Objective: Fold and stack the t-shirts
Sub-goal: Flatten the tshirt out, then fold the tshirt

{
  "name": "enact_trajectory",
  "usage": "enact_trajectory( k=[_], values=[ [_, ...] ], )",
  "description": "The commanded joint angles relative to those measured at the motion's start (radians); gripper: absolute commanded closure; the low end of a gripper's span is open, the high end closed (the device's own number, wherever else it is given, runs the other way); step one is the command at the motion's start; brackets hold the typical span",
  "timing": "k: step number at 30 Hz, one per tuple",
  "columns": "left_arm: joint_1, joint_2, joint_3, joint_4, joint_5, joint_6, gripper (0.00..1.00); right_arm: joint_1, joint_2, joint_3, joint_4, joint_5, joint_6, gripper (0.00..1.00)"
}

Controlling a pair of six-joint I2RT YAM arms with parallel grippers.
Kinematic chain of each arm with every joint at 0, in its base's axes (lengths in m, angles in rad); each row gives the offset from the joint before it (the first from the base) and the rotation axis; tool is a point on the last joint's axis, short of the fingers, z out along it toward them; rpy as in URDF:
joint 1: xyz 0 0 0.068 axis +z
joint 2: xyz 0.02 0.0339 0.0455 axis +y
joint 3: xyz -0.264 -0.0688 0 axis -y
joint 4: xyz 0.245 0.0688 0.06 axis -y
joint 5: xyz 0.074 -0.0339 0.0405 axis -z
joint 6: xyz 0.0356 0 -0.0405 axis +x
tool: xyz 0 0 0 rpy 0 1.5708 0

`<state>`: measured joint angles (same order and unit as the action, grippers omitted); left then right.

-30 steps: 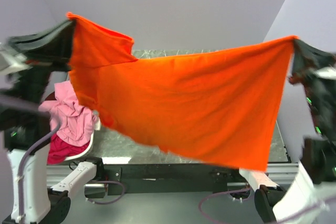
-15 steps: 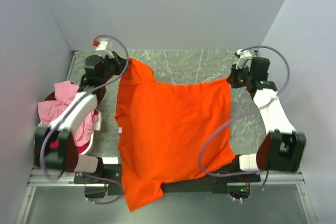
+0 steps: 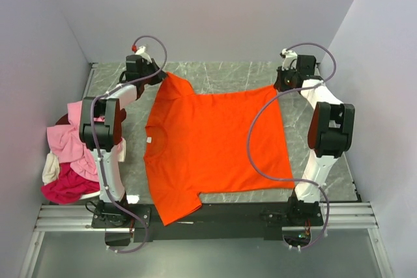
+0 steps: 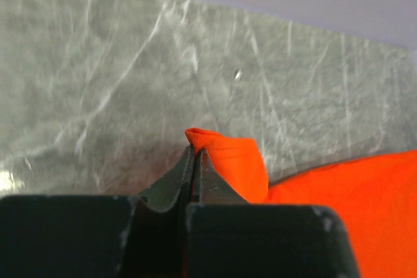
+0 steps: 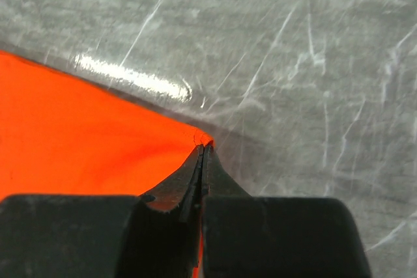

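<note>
A bright orange t-shirt is spread out over the grey table, collar to the left, one sleeve hanging over the near edge. My left gripper is shut on the far left sleeve tip; its gripper pinches the cloth just above the table. My right gripper is shut on the far right hem corner, seen at the closed gripper. More t-shirts, light pink, magenta and cream, lie piled at the left.
The pile of shirts rests on a white seat-like stand beside the left arm. Lilac walls close in the table at the back and both sides. Bare marbled tabletop shows beyond the shirt. Cables loop off both arms.
The orange shirt was held stretched up in the air; both arms swung it out and down, and its near part now lies on the table with both grippers far back.
</note>
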<state>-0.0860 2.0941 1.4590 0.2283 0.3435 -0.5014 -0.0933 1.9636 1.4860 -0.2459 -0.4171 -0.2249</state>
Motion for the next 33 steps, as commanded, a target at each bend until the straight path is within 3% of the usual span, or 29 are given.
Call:
enact_trajectory(
  k=[1, 8, 14, 21, 33],
  values=[
    [0.011, -0.025, 0.092, 0.009, 0.022, 0.015, 1.00, 0.003, -0.009, 0.062, 0.048, 0.037, 0.016, 1.00],
    [0.026, -0.121, -0.017, 0.049, 0.071, 0.040, 1.00, -0.011, -0.117, -0.072, 0.143, 0.002, 0.030, 1.00],
    [0.028, -0.213, -0.121, 0.054, 0.098, 0.035, 1.00, -0.022, -0.155, -0.116, 0.080, -0.118, -0.016, 1.00],
    [0.026, -0.342, -0.279, 0.065, 0.108, -0.006, 1.00, -0.043, -0.226, -0.179, 0.053, -0.153, -0.073, 1.00],
    [0.023, -0.543, -0.480, 0.046, 0.060, -0.034, 1.00, -0.069, -0.177, -0.161, 0.000, -0.112, -0.090, 1.00]
  ],
)
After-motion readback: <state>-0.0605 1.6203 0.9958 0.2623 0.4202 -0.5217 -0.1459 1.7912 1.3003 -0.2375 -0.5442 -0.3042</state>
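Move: Each hand already pinches a far corner of the orange t-shirt, some 8 cm above the table. The shirt's middle lies about 27 cm back and 22 cm right of the left hand, and about 22 cm back and 22 cm left of the right hand. The collar opening is roughly 25 cm straight back from the left hand; the near sleeve, at the table's near edge, is some 50 cm back and 9 cm right of it. After barely a centimetre farther forward, both hands reverse and carry their still-pinched corners back over the t-shirt towards the robot: the left travels about 12 cm back while rising some 5 cm, the right only about 5 cm back with a slight lift that it partly gives up again. Both grippers stay shut with their fingers still pointing forward and down, the right wrist turning about five degrees counter-clockwise, and neither corner is let go. ##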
